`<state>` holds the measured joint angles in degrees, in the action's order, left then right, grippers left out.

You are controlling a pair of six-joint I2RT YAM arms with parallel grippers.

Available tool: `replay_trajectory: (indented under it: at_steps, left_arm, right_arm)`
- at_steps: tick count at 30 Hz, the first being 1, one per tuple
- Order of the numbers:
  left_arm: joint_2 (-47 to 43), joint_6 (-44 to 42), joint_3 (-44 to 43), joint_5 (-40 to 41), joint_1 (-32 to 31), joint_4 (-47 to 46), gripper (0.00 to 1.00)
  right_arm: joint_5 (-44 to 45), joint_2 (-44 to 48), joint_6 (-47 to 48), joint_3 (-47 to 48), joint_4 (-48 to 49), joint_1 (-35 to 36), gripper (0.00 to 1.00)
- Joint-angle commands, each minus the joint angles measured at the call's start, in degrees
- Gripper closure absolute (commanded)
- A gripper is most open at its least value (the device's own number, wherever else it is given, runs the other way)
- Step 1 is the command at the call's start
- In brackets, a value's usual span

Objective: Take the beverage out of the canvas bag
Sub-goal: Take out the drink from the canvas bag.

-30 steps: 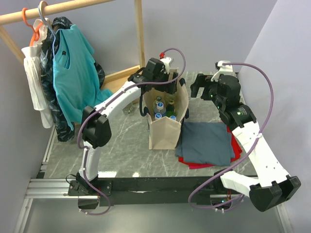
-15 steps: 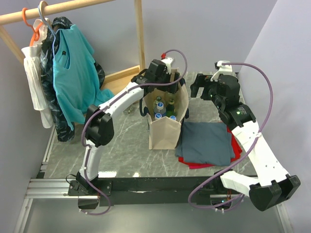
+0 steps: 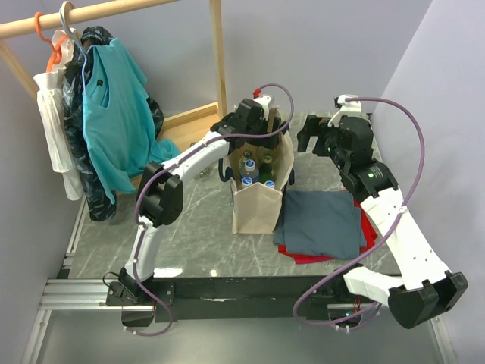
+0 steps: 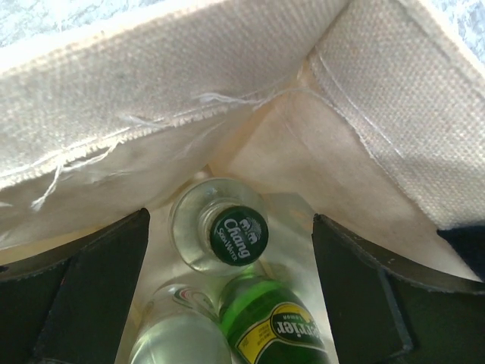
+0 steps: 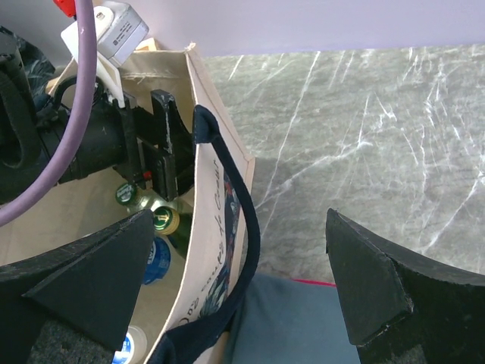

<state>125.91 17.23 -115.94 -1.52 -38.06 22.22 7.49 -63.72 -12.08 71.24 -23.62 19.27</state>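
Observation:
The beige canvas bag stands upright mid-table, its navy handle hanging on the right side. Several bottles stand inside it. My left gripper is down in the bag's far end, open. In the left wrist view its fingers flank a clear bottle with a dark green Chang cap without touching it. A green Perrier bottle and another clear bottle sit just nearer. My right gripper hovers open to the right of the bag, above the bare table, holding nothing.
A folded grey-blue cloth lies over a red cloth right of the bag. A wooden clothes rack with a teal shirt and other garments stands at the back left. Gold-capped and blue-capped bottles show too.
My left arm has shifted right and reached deeper into the bag's far end, its jaws staying wide open. The right arm and the bag have not moved.

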Motion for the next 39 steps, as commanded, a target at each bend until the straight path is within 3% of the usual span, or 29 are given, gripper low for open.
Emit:
replay_trajectory:
  at_steps: [1, 9, 10, 11, 15, 25, 32, 36, 39]
  left_arm:
    - [-0.58, 0.52, 0.37, 1.34, -0.26, -4.99, 0.07]
    - [-0.57, 0.43, 1.86, 4.06, -0.87, -5.34, 0.19]
    - [-0.66, 0.43, 2.12, 4.07, -0.96, -5.08, 0.27]
    - [-0.66, 0.34, 1.95, 4.33, -1.05, -4.64, 0.30]
    - [-1.10, -0.10, 2.65, 6.09, -1.66, -4.55, 0.26]
    - [-1.45, 0.17, 3.88, 8.20, -1.93, -7.27, 0.39]
    - [-2.51, 0.34, 5.38, 9.52, -2.37, -9.21, 0.42]
    - [-2.77, 0.61, 6.16, 9.52, -2.54, -10.26, 0.52]
    - [-2.77, 0.70, 5.99, 9.69, -2.89, -10.97, 0.50]
  right_arm:
    - [0.69, -0.26, 0.83, 2.32, 1.56, 0.16, 0.00]
    - [0.78, -0.35, 0.91, 2.15, 1.73, 0.16, 0.00]
    - [0.86, -0.35, 0.91, 2.15, 1.82, 0.16, 0.00]
    - [0.86, -0.44, 0.91, 2.15, 1.82, 0.16, 0.00]
    - [0.95, -0.44, 0.91, 2.15, 1.73, 0.24, 0.00]
    - [1.22, -0.79, 1.00, 2.14, 1.91, 0.16, 0.00]
    - [1.13, -0.79, 1.09, 2.06, 2.08, 0.16, 0.00]
    - [1.04, -0.79, 1.00, 1.71, 2.35, 0.24, 0.00]
    - [0.86, -0.79, 1.00, 1.71, 2.35, 0.16, 0.00]
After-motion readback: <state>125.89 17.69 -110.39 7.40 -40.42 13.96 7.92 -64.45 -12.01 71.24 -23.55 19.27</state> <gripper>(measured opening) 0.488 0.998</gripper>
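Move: The green-capped Chang bottle stands almost straight below the left hand's open fingers, by the canvas bag's far right corner: about 1 cm ahead, its cap just below the hand and its middle some 10 cm down. The green Perrier bottle is about 5 cm back, a clear bottle 3 cm back and 5 cm left, and the bag's right wall 5 cm right, level. From the right hand the Chang bottle lies about 12 cm ahead, 12 cm left and 25 cm down. The left hand, already dipped into the mouth of the bag, settles about 1.5 cm farther down over the Chang bottle and edges slightly forward, while the wrist turns only some 5 degrees counter-clockwise. From nearly wide open the fingers draw in to about half open, so that their tips come to stand on either side of the green cap, close to it but not shut; whether a pad already touches can't be seen. ##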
